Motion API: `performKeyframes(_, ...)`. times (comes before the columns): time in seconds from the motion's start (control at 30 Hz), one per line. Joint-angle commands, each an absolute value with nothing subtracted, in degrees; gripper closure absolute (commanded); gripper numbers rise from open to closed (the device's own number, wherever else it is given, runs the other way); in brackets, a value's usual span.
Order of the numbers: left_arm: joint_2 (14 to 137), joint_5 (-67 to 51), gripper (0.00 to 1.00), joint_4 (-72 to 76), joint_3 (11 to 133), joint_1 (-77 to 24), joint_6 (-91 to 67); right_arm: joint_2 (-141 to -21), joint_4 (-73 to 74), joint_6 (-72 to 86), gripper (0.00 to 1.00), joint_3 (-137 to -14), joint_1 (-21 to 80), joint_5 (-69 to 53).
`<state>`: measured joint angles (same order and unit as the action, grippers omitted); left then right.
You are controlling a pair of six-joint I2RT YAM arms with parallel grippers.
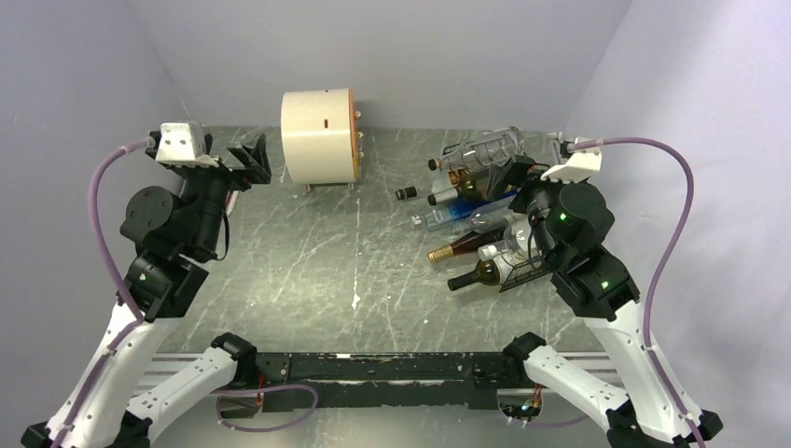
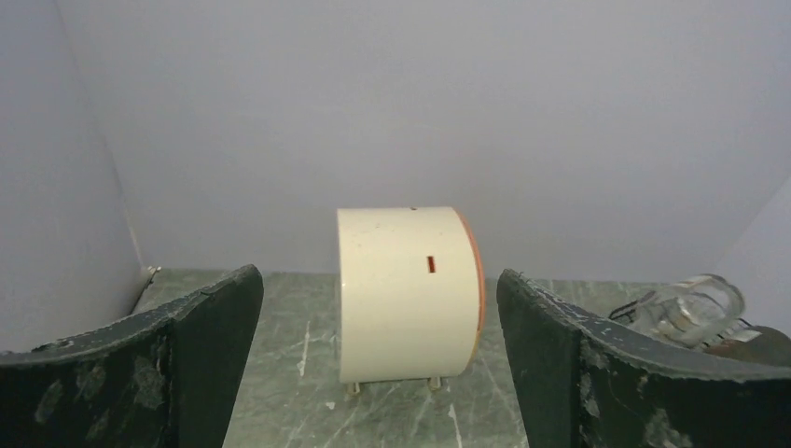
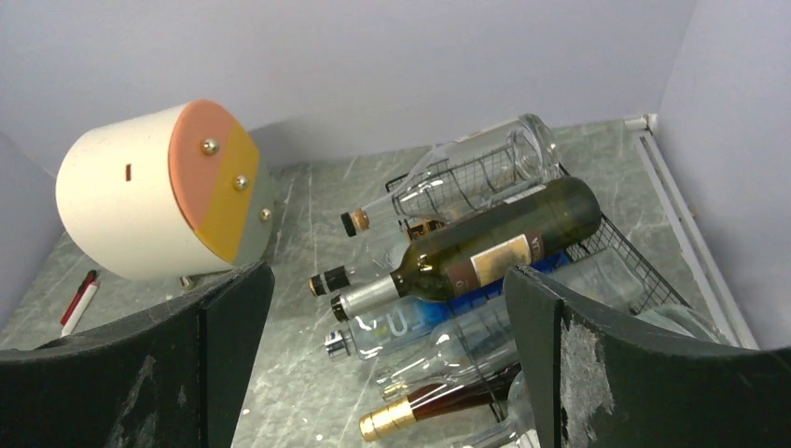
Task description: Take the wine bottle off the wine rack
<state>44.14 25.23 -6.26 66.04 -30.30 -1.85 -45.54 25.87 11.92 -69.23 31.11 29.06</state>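
The black wire wine rack (image 1: 524,273) sits at the table's right side, loaded with several bottles lying with their necks pointing left. In the right wrist view a dark green wine bottle (image 3: 494,241) with a tan label lies on top of the wine rack (image 3: 623,250), above a blue-tinted clear bottle (image 3: 424,317) and a gold-capped dark bottle (image 3: 438,403). My right gripper (image 3: 387,275) hangs open above and to the right of the stack, gripping nothing, and shows over the rack (image 1: 516,187). My left gripper (image 1: 250,155) is open and empty at the far left (image 2: 378,280).
A cream cylinder drum (image 1: 319,135) on small feet stands at the back centre, straight ahead of the left gripper (image 2: 406,294); its orange and yellow end face (image 3: 219,182) looks toward the rack. A red pen (image 3: 79,301) lies near the drum. Walls close off three sides.
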Motion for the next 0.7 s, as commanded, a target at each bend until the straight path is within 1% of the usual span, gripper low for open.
performKeyframes(0.0,45.5,15.0,0.01,-9.4,67.1,-22.9,-8.8,-44.9,28.6,16.9,0.0,-68.5,30.1,31.0)
performKeyframes(0.17,47.2,7.8,0.01,-12.4,67.4,-15.9,-13.6,-45.4,31.7,21.7,0.0,-68.5,29.2,32.7)
performKeyframes(0.3,48.3,2.6,0.01,-14.8,67.4,-12.4,-16.3,-46.4,34.4,24.6,0.0,-69.0,28.8,34.2)
performKeyframes(0.53,50.6,-6.3,0.01,-18.5,67.1,-9.4,-20.2,-48.3,37.8,29.1,0.0,-68.2,28.3,35.5)
performKeyframes(0.67,52.5,-13.6,0.02,-18.4,65.7,-8.8,-22.6,-48.9,39.0,29.8,0.0,-67.2,28.2,35.4)
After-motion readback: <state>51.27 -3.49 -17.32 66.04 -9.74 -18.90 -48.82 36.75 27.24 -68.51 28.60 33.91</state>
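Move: The green wine bottle lies in the rack with its neck to the left, its middle roughly straight ahead of the right hand by 18 cm and about 27 cm below. Of that bottle, the corked clear bottle lies some 10 cm farther out and 2 cm left, the plain clear bottle 8 cm nearer and 3 cm right. From the left hand the wine bottle is about 18 cm ahead, 54 cm right and 33 cm below. With its fingers still wide open and empty, the right hand sinks about 6 cm towards the wine bottle in the rack, easing slightly right while it tips down, turns a little clockwise and rolls its left side up. The left hand, also open and empty, drops some 8 cm and comes about 4 cm forward, drifting a little left and then back to the right, as it tips roughly 20 degrees down and swings clockwise to look towards the rack side; neither hand touches anything. ##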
